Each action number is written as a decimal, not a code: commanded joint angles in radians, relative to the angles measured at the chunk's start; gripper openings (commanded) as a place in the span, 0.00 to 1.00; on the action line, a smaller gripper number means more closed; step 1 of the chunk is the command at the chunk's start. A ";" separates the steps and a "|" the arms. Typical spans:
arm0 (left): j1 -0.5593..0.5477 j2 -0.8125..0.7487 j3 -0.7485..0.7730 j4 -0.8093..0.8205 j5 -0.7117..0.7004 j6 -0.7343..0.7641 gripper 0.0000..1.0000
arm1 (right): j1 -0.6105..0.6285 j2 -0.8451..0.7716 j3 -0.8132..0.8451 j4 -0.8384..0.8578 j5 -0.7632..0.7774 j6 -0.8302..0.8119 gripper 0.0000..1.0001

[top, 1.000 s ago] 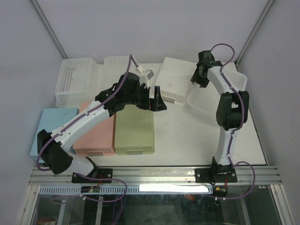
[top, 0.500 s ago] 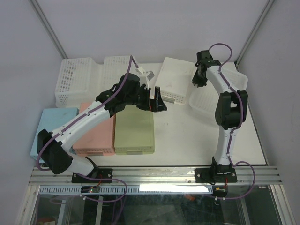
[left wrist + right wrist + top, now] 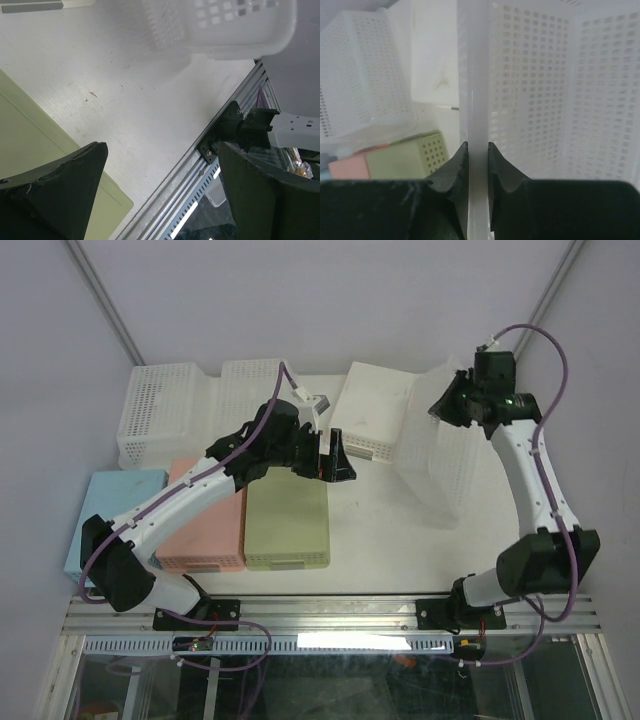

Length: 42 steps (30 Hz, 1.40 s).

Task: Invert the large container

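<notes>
The large container (image 3: 432, 455) is a translucent whitish tub with a perforated base. It stands tipped up on its side at the right of the table, its open side facing right. My right gripper (image 3: 452, 406) is shut on its upper rim; in the right wrist view both fingers pinch the rim wall (image 3: 477, 147), with the grid base (image 3: 535, 90) to the right. My left gripper (image 3: 334, 464) is open and empty, hovering over the far right corner of the green tub (image 3: 287, 525). Its view (image 3: 161, 150) shows the container (image 3: 240, 25) at the top.
Two white mesh-sided baskets (image 3: 155, 415) (image 3: 245, 390) stand at the back left. A solid white tub (image 3: 370, 420) lies upside down at the back middle. A pink tub (image 3: 205, 520) and a blue tub (image 3: 115, 510) lie left of the green one. A metal rail (image 3: 330, 615) runs along the front edge.
My right arm has swung out to the right and raised the container from lying flat to standing on its side. My left arm has hardly moved.
</notes>
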 commanded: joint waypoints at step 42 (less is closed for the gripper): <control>-0.018 0.158 0.019 0.220 0.164 -0.051 0.99 | -0.468 -0.647 -0.817 0.077 -0.556 0.039 0.15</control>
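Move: The right hand grips the large container's rim, with the container's middle about 4 cm back and some 11 cm below. The bare table it is being swung over lies about 12 cm back, roughly 1 cm left and 24 cm below. The white box lies some 12 cm ahead, 15 cm left and 21 cm below. From the left hand, the large container's middle is about 11 cm ahead, 22 cm right and 9 cm below; the green container is 2 cm back, 11 cm left and 18 cm below. Keeping the large container's rim pinched, the right hand draws back about 13 cm over the bare table, first rising some 5 cm, then sinking again as it swings left and finally returns right, while it rolls some 45 degrees, left side rising, and eases back a little at the end. The left hand, fingers still wide open, edges about 3 cm to the right and nearly as far down towards the container, which comes close to its fingers without visible contact. ##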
